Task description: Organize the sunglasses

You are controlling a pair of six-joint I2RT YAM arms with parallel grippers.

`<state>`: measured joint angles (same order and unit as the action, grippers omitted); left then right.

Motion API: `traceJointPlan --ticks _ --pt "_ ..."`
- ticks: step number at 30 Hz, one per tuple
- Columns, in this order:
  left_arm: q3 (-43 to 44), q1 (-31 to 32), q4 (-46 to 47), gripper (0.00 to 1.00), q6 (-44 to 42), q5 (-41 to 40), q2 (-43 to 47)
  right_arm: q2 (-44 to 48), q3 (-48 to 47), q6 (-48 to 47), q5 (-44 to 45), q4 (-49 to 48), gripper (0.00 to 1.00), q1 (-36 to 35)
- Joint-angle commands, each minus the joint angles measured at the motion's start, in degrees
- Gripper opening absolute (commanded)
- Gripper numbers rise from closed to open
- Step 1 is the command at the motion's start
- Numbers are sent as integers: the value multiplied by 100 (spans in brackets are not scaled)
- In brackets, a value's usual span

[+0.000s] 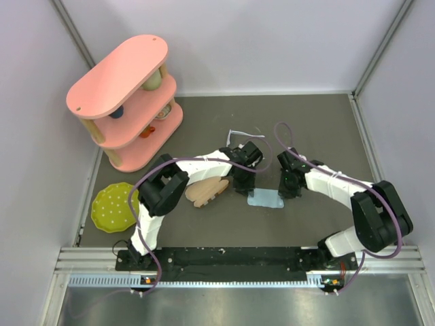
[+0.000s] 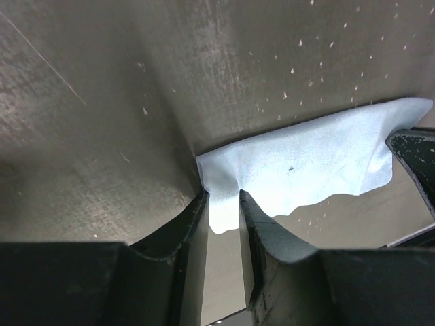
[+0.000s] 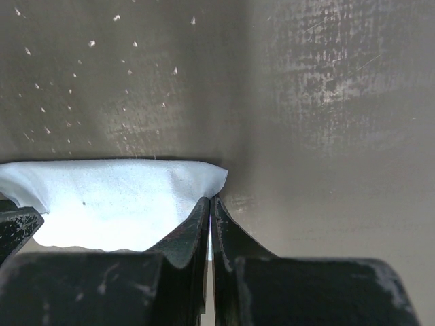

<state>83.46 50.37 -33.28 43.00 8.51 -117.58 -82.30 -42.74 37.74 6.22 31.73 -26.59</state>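
Observation:
The sunglasses (image 1: pixel 237 133) show only as a thin white wire piece behind my left arm; the remainder is hidden. A light blue cloth (image 1: pixel 266 200) lies between my two grippers. My left gripper (image 1: pixel 245 186) stands at its left corner. In the left wrist view its jaws (image 2: pixel 222 197) are narrowly apart with the cloth (image 2: pixel 306 163) corner lying between them. My right gripper (image 1: pixel 289 190) is at the cloth's right corner. In the right wrist view it (image 3: pixel 211 199) is shut on that corner of the cloth (image 3: pixel 109 197).
A brown plaid case (image 1: pixel 207 191) lies just left of my left gripper, under its arm. A pink three-tier shelf (image 1: pixel 126 102) stands at the back left. A green dotted plate (image 1: pixel 114 207) sits at the near left. Walls enclose the grey table.

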Motion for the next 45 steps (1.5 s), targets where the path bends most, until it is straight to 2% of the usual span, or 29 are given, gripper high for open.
traceJointPlan --ticks 1,5,7,13,24,27,30,31,32,39,45 --pt "266 104 -495 31 129 -640 -344 162 161 137 20 53 0 -66" --pt "452 131 -750 33 147 -799 -494 188 196 190 2 9 0 -75" --pt "513 175 -855 32 138 -1123 -555 206 222 225 -7 -17 0 -75" --pt "829 228 -1198 27 50 -1440 -801 232 301 313 -15 -79 0 -83" --pt "1084 263 -1339 22 -73 -1379 -1197 285 468 401 -15 -158 0 -83" --pt "1146 272 -1339 18 -90 -1361 -1302 302 468 401 -15 -158 0 -92" --pt "1190 298 -1339 8 -125 -1344 -1381 311 469 393 -15 -158 0 -83" --pt "1199 298 -1331 1 -134 -1326 -1399 303 468 392 -15 -158 0 -83" --pt "1208 307 -1313 0 -143 -1309 -1417 311 468 384 -15 -158 0 -83" --pt "1304 298 -1225 0 -283 -1440 -1163 399 407 314 -77 -167 0 -83" --pt "1296 237 -1067 0 -407 -1493 -495 785 188 225 -208 -149 0 -101"
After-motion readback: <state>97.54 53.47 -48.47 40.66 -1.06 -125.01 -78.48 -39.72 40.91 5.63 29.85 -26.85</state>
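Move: At the left end of the folded light-blue cloth, the left hand has its partly open fingertips low over the edge, with the cloth's middle about 6 cm to its right, 1 cm back and 2 cm below. The glasses case lies some 15 cm to its left and about level with it, the sunglasses roughly 20 cm ahead and 1 cm left. From the right hand, its shut fingertips at the other end, the cloth's middle is about 6 cm left, 1 cm back and 1 cm below. Sinking barely half a centimetre onto the cloth's left end, the left hand swings upright by some 13 degrees, so its fingers point nearly straight down, and shuts them on the edge, narrowing slowly at first and then quickly. The right hand stays in place with its fingers still shut at the right end, turning only a few degrees. ##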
